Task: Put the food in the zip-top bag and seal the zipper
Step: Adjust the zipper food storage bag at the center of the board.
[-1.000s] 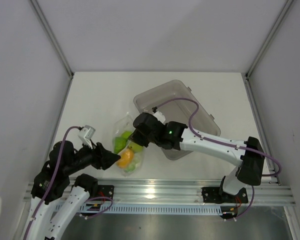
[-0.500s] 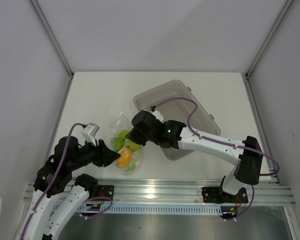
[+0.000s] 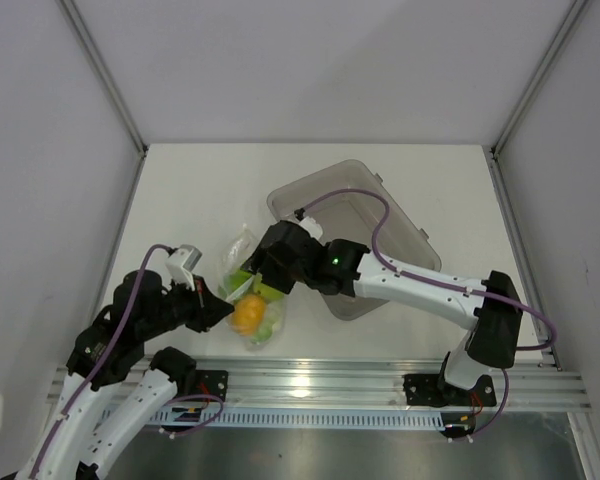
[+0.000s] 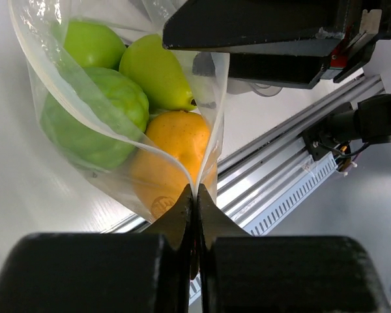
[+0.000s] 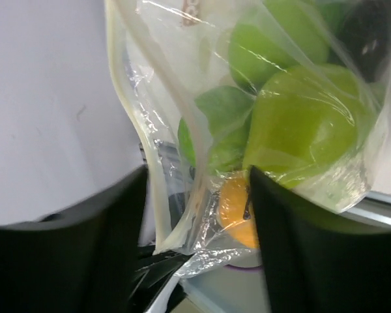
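Note:
The zip-top bag (image 3: 252, 300) lies near the table's front edge and holds the food: an orange citrus (image 3: 247, 315) and green fruit (image 3: 243, 283). In the left wrist view a green apple (image 4: 91, 111), a green pear (image 4: 156, 72) and the citrus (image 4: 176, 140) show through the plastic. My left gripper (image 4: 196, 189) is shut on the zipper (image 4: 133, 140) at the bag's near corner. My right gripper (image 5: 197, 176) is open, and the bag's mouth edge with the zipper strip (image 5: 133, 111) hangs loose between its fingers (image 5: 117, 222). Part of the mouth gapes open.
A rigid grey translucent bin (image 3: 380, 200) sits behind and to the right of the bag, under my right arm. The metal rail (image 3: 320, 380) runs along the table's front edge, close to the bag. White walls enclose the table on three sides.
My left gripper reached in and shut on the bag's zipper corner. My right gripper, shut on the bag edge before, has opened and shifted slightly left.

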Controlling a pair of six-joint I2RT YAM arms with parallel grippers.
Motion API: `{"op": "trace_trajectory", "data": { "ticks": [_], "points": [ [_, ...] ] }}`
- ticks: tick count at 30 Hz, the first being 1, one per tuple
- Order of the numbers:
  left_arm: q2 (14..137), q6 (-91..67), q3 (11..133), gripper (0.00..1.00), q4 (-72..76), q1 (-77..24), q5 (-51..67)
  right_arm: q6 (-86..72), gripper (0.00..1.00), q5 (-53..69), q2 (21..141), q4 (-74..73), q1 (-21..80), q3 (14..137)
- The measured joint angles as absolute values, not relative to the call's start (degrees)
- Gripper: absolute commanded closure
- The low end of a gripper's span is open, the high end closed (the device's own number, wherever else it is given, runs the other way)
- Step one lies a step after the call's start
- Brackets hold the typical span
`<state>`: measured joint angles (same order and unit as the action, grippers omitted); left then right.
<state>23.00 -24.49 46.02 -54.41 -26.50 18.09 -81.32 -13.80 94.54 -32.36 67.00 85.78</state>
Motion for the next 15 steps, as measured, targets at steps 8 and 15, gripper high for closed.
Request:
{"op": "trace_trajectory", "data": {
  "ticks": [8,15],
  "points": [
    [20.97,-24.36,46.50,0.99,-53.80,-26.52,21.21,-64.77,0.01,-12.62,92.44,-32.77,67.59,87.18],
    [19.33,-23.27,46.50,0.99,-50.19,-26.63,31.40,-46.48,0.01,-5.48,83.46,-33.87,59.99,83.81]
  ]
}}
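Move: The left hand has the zip-top bag's rim pinched at its near corner; the filled middle lies about 5 cm to its right, 4 cm ahead and 5 cm below. From the right hand, at the rim with fingers half open, that middle is some 5 cm back, 1 cm left and 6 cm lower. Counted from the right hand, the orange is 9 cm back and 2 cm left, the pear 4 cm back and 3 cm right, and the empty bin about 7 cm ahead and 23 cm right. Already half open, the right fingers come free of the bag's rim, spread fully, and leave to the right about 6 cm and up 5 cm, towards the bin, while the fingers swing upward and turn counter-clockwise, roughly 20 degrees each. The left hand keeps its shut pinch on the near corner, lifting and drawing it back about 3 cm, slightly right, with a small clockwise turn. ##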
